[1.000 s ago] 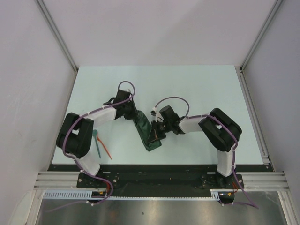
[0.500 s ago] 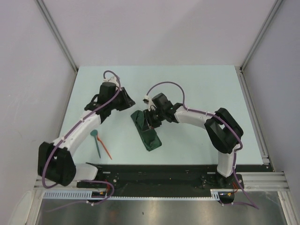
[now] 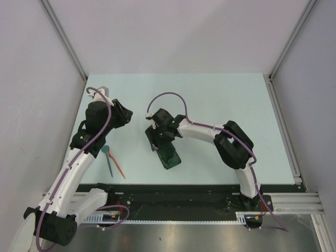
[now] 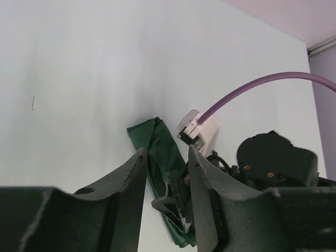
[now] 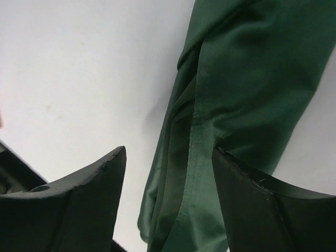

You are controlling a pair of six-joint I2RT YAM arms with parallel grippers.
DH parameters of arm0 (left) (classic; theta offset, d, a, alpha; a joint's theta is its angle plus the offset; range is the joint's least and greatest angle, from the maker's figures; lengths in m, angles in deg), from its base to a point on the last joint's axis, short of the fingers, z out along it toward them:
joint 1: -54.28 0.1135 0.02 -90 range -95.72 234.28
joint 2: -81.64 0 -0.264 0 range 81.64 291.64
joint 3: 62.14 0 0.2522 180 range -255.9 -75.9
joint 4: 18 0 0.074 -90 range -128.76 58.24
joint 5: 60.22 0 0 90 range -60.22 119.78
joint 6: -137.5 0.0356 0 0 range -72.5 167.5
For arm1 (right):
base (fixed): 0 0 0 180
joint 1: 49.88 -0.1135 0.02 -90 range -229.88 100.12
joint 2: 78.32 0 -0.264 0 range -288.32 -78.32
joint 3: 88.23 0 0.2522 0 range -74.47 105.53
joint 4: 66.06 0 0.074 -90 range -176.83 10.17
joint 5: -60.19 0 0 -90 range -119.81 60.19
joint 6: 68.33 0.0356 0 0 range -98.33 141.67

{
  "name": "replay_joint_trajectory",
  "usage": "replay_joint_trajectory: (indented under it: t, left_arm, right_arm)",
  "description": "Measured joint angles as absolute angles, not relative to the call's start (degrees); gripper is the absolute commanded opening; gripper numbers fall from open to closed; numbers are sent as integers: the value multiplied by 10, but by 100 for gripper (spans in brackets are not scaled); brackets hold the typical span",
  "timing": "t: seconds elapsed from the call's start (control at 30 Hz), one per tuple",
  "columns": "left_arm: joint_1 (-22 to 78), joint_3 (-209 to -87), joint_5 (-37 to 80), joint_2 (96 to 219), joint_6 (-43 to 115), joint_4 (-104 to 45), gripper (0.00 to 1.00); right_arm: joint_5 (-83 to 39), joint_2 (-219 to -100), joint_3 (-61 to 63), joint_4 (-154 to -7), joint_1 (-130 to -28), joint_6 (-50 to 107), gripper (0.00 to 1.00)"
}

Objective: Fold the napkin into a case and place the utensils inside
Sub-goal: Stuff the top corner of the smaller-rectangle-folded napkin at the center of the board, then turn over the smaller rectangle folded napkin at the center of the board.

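Note:
The dark green napkin (image 3: 169,156) lies folded into a narrow strip, the case, slanting across the middle of the table. My right gripper (image 3: 157,138) hovers over its middle, open, with the cloth (image 5: 236,79) below and between the fingertips (image 5: 119,153) but not pinched. My left gripper (image 3: 125,112) is off to the left of the strip, open and holding nothing. In the left wrist view its gripper (image 4: 167,157) looks toward the napkin (image 4: 149,137) and the right arm's wrist. The utensils, one teal (image 3: 108,159) and one orange-red (image 3: 118,169), lie side by side at the near left.
A purple cable (image 3: 168,97) loops above the right wrist. The black base rail (image 3: 178,191) runs along the near edge. Grey walls stand on both sides, with metal frame posts (image 3: 283,121) at the table's edges.
Both grippers opened and let go of the napkin. The left arm drew back to the left, away from the cloth. The right gripper moved up along the strip to its middle.

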State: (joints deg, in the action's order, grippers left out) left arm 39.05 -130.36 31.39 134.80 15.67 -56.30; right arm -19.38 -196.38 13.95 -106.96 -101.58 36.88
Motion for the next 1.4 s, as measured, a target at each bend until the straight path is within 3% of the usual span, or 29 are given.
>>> replay_joint_trajectory:
  t: [0.17,0.37,0.53,0.6,0.67,0.9,1.13,1.4]
  left_arm:
    - [391,-1294,289,1361,156,-566,42]
    - [391,-1281,262,1368,155,-567,41]
    - [391,-1281,257,1368,156,-567,42]
    - [391,-1281,253,1368,156,-567,42]
    - [391,-1281,251,1368,156,-567,42]
    - [391,-1281,248,1368,156,-567,42]
    - [391,-1281,246,1374,156,-567,42]
    - [391,-1281,246,1376,156,-567,42]
  right_arm:
    - [-268,-1996,171,-1112,-1047,359,71]
    - [-349,-2026,221,-1150,-1074,350,59]
    - [-396,-2041,237,-1166,-1086,350,44]
    - [-411,-2044,239,-1171,-1087,350,33]
    - [-416,-2044,240,-1173,-1088,350,30]
    - [-440,-2049,251,-1183,-1096,349,1]
    - [-426,-2047,254,-1183,-1093,351,0]
    - [-263,-1962,191,-1110,-1041,392,0]
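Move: My right hand hangs open over the folded napkin. Its left-hand fold is straight below my fingers, and the napkin's middle is about 2 cm to the right, level fore and aft, and 3 cm down. From that hand the orange utensil lies roughly 17 cm left and 9 cm back, the teal spoon some 20 cm left and 8 cm back. From my raised left hand the napkin's middle is about 12 cm right, 4 cm back and 24 cm down. I lower my open right hand about 2.5 cm onto the napkin's mid-length, swinging the wrist some 25 degrees so the fingers point less leftward and more forward, then shut them, pinching the cloth into a ridge. With it held I rise about 4.5 cm, easing a little left as the wrist tilts back. My empty left hand sinks about 3 cm and drifts 2 cm right. ##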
